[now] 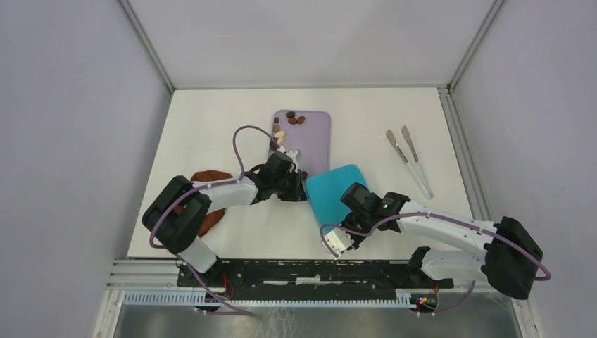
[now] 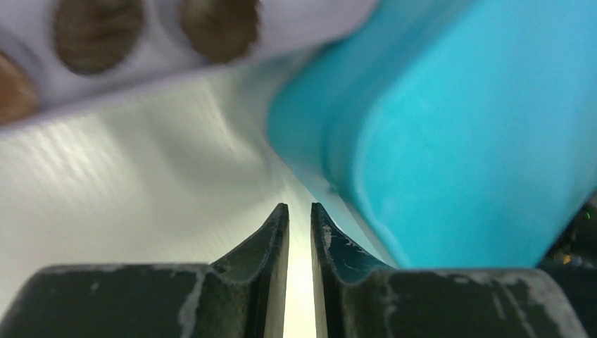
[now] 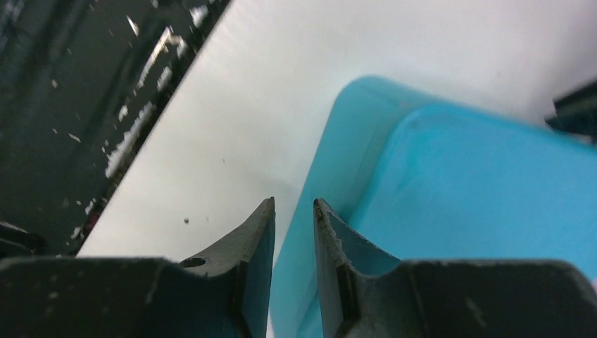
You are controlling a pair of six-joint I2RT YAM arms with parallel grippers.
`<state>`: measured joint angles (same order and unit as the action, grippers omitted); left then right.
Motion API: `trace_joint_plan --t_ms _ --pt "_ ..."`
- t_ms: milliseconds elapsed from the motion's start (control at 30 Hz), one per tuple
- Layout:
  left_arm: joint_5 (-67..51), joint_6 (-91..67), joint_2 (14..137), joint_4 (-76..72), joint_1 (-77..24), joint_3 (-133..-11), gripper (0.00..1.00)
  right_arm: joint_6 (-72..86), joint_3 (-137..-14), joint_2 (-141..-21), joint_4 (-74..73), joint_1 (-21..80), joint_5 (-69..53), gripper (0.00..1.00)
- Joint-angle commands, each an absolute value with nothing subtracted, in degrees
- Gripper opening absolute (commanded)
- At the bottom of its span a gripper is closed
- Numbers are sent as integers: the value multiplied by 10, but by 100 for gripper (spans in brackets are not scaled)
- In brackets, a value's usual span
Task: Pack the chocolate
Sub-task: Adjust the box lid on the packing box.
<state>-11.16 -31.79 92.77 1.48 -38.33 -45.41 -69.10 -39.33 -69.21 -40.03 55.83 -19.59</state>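
Note:
Several pieces of chocolate [image 1: 294, 118], dark brown and cream, lie at the far left of a lilac tray [image 1: 317, 141]. The closed teal box [image 1: 331, 191] rests just in front of the tray. My left gripper [image 1: 303, 179] hovers low between tray and box, by the box's left corner [image 2: 450, 134]. Its jaws [image 2: 299, 205] stand a narrow gap apart with only table between them. Two brown chocolates [image 2: 98, 32] on the tray [image 2: 160, 53] show ahead. My right gripper [image 1: 338, 231] sits at the box's near edge [image 3: 464, 183], its fingertips [image 3: 294, 201] slightly apart astride the rim.
Metal tongs [image 1: 410, 160] lie to the right of the box. A reddish-brown cloth [image 1: 209, 176] sits under the left arm. The black mounting rail [image 3: 84, 91] runs close along the right gripper's side.

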Motion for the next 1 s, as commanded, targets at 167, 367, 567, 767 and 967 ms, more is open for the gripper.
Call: trace_joint_plan --t_ms 167,367,567,767,967 --pt "-93 -349 846 8 -422 -417 23 -782 -359 -635 -500 499 -244 33" --pt "26 -326 805 64 -410 -435 26 -804 -452 -635 -608 474 -364 33" --pt "21 -288 912 78 -383 -529 25 -732 -358 -602 -500 412 -223 31" --pt "-13 -282 984 81 -376 -588 24 -723 -307 -605 -423 358 -183 29" --pt "-88 -268 1012 61 -376 -610 25 -720 -307 -632 -356 322 -166 29"
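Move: The lidded packing box lies close to both hands: its middle is about 10 cm right of the left hand and 2 cm back, and about 10 cm ahead of the right hand and 2 cm left. Both hands are 1 to 2 cm above mid-box height. The purple tray's middle is some 14 cm ahead of the left hand and 1 cm left; the tongs lie roughly 21 cm ahead of the right hand and 16 cm right. Slightly open fingertips work close against the box's rim, though touch can't be made out for certain. The right hand travels about 9 cm right along the near side towards the near-right corner, lifting midway, then sinking again and edging forward, turned nearly 20 degrees clockwise. Beside the left wall, the left hand backs off some 3 cm, rises, then swings forward and down to the far-left corner by the tray. ##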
